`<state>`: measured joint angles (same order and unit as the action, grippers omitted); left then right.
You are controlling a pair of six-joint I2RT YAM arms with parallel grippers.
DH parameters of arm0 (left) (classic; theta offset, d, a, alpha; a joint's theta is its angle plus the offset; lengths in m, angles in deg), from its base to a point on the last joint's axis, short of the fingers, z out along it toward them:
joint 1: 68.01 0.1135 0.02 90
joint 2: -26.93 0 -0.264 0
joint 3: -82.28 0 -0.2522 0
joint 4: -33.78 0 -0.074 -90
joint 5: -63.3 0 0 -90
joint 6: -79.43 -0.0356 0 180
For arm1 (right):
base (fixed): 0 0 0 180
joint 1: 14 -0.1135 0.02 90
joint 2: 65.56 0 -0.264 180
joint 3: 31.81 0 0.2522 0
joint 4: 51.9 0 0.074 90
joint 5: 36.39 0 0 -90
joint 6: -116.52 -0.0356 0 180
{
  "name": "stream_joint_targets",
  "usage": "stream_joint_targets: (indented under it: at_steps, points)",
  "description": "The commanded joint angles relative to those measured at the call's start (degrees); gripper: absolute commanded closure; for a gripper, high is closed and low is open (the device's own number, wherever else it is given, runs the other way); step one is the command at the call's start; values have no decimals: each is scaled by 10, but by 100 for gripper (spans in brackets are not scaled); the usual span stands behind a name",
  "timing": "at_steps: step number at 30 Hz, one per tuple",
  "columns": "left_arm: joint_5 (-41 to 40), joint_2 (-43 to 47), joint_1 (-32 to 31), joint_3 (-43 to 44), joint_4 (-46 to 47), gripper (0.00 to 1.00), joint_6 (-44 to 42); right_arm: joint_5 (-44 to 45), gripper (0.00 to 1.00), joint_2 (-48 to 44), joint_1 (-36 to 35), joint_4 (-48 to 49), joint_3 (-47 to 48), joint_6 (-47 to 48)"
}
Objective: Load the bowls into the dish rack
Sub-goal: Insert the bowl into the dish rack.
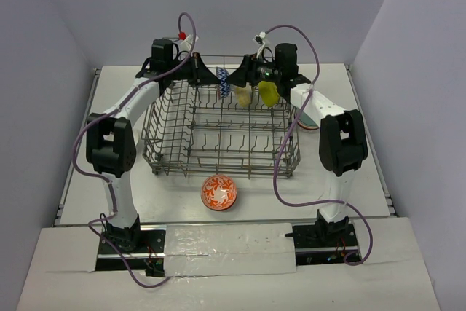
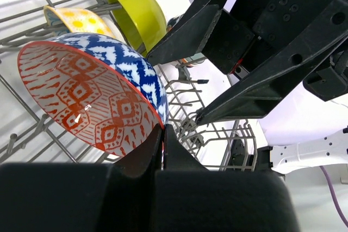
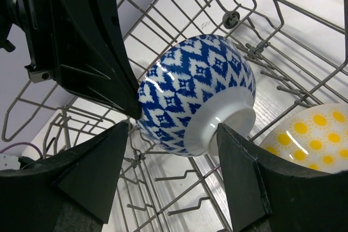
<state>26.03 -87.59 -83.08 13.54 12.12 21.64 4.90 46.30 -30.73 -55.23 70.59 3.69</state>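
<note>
A bowl [image 2: 92, 96] with a blue-and-white patterned outside and a red-patterned inside hangs tilted over the far end of the dish rack [image 1: 218, 156]. My left gripper [image 2: 163, 130] is shut on its rim. In the top view this bowl [image 1: 222, 80] sits between my left gripper [image 1: 207, 76] and my right gripper [image 1: 247, 76]. My right gripper [image 3: 173, 129] is open and straddles the bowl [image 3: 190, 80]: one finger is at the white foot, the other just off the side. A pale yellow dotted bowl [image 3: 310, 134] and a lime bowl [image 2: 138, 14] stand on edge in the rack.
A red-and-white patterned bowl [image 1: 218, 193] sits on the table in front of the rack. Another bowl [image 1: 309, 119] lies to the right of the rack, mostly hidden by my right arm. Upright tines [image 3: 179, 175] stand below the held bowl.
</note>
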Motion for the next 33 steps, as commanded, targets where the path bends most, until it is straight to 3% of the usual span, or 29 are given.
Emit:
stream_joint_targets:
  at_steps: [1,11,18,28,33]
  points:
    - [34,-6,2,41,24,100,-14,-16,26,-39,-5,27,2,3]
    - [55,-26,2,53,50,100,0,-21,32,-37,-8,40,-14,-1]
    - [59,-31,2,69,34,100,-17,-10,40,-45,-8,25,-21,14]
    - [69,-40,2,85,11,100,-35,4,60,-67,9,17,-35,26]
    - [69,-45,2,90,0,100,-44,9,61,-72,17,15,-43,30]
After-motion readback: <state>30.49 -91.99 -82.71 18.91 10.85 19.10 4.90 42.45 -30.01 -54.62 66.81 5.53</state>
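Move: The left hand already pinches the upper rim of the blue bowl, whose middle lies about 2 cm right of that hand and 5 cm below; its rack slot is straight under the bowl, some 10 cm below the hand. From that hand, the dotted bowl stands roughly 7 cm right and 3 cm back, and the green bowl 15 cm right and 2 cm back, both some 9 cm lower. From the empty right hand, the blue bowl is about 3 cm left, 1 cm back and 4 cm lower. The left hand, fingers shut on the rim throughout, eases the blue bowl barely 1 cm forward along the back row, with a slight clockwise turn of about 5 degrees, keeping it over its slot beside the dotted bowl. The right hand, next to the bowl's foot, narrows its wide-open fingers to roughly half that gap without gripping anything, edging back and dipping a little before it rises and draws off to the right, finishing about 1.5 cm from its start. ##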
